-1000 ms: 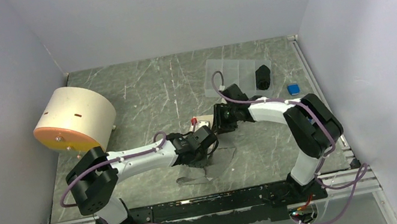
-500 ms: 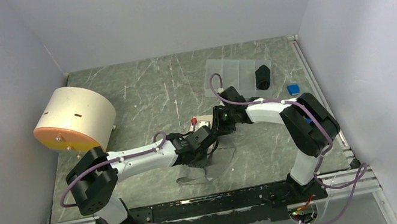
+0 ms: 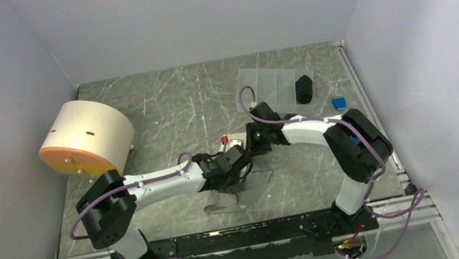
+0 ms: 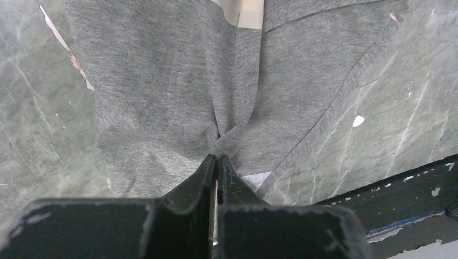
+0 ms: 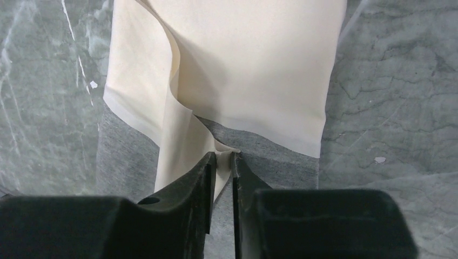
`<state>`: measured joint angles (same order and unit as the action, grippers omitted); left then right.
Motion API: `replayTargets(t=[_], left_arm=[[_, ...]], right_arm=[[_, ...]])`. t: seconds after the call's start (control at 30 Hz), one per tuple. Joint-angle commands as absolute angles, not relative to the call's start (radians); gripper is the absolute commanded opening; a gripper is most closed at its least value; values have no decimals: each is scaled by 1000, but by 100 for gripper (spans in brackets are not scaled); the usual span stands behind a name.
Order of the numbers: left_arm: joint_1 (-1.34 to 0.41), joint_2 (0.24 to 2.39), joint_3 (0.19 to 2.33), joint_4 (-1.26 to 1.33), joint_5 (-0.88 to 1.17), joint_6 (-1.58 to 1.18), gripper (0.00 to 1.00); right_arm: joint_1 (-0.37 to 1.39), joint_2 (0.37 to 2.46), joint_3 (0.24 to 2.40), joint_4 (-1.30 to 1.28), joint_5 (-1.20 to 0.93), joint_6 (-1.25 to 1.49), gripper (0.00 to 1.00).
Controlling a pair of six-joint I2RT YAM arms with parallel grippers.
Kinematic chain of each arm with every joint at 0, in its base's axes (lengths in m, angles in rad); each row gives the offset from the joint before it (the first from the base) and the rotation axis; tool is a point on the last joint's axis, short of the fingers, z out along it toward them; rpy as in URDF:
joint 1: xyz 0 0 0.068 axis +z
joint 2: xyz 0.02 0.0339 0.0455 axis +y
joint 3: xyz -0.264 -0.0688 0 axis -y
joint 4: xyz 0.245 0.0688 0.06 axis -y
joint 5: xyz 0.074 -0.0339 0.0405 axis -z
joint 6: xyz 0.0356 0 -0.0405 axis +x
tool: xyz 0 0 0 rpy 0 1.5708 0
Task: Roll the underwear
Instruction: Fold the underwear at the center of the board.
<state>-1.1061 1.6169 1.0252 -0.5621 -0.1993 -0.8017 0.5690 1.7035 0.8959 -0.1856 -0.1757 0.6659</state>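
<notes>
The underwear (image 4: 156, 81) is grey knit with a wide cream waistband (image 5: 254, 59) and lies flat on the marbled table between the two arms. My left gripper (image 4: 217, 157) is shut, pinching a puckered fold of the grey fabric near its hem. In the top view the left gripper (image 3: 237, 170) sits at the cloth's near part and the right gripper (image 3: 251, 143) at its far end. My right gripper (image 5: 223, 155) has its fingers drawn close with a lifted fold of the cream waistband between the tips. Grey cloth (image 5: 270, 156) lies under it.
A cream drum with an orange face (image 3: 86, 137) stands at the left. A clear compartment box (image 3: 266, 84), a black object (image 3: 304, 89) and a small blue item (image 3: 339, 103) lie at the back right. A small red plug sits on the left arm. The black front rail (image 4: 410, 199) runs close by the hem.
The right gripper has leaned slightly left and its fingers have narrowed onto the waistband fold. The left arm and its grip look the same.
</notes>
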Motion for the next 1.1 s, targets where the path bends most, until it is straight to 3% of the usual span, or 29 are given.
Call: replayTargets(t=[0.0,0.17,0.5,1.07], left_arm=[[-1112,1618,1063,-554,-211,-793,5],[-1112,1620,1065,-551,-209,-792,5],[-1112,1641,1142,-542,-175,-765,5],[-1103,1835,1324,-521,-92,-752,5]], right_arm=[[587,1712,912,-211,-52,671,18],[592,1674,923,-217,-50,651,0],[554,1609,1010,-281,-42,585,0],[425,1796,1180,-298,-126,444,0]])
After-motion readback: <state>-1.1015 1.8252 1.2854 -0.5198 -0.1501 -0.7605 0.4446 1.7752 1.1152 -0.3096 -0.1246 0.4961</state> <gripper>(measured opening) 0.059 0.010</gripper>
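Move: The left hand grips a fold of the gray underwear; the underwear's right side edge lies about 12 cm to its right and 2 cm ahead, the cream waistband some 13 cm ahead and 6 cm right, all about 3 cm lower. The right hand is at the waistband's folded-over hem, with the waistband's right end about 6 cm right and 3 cm ahead; the clear tray stands some 17 cm ahead and 10 cm right. Right fingers close on the waistband, arcing about 8 cm forward-right; left arcs its held edge 8 cm right-forward. ##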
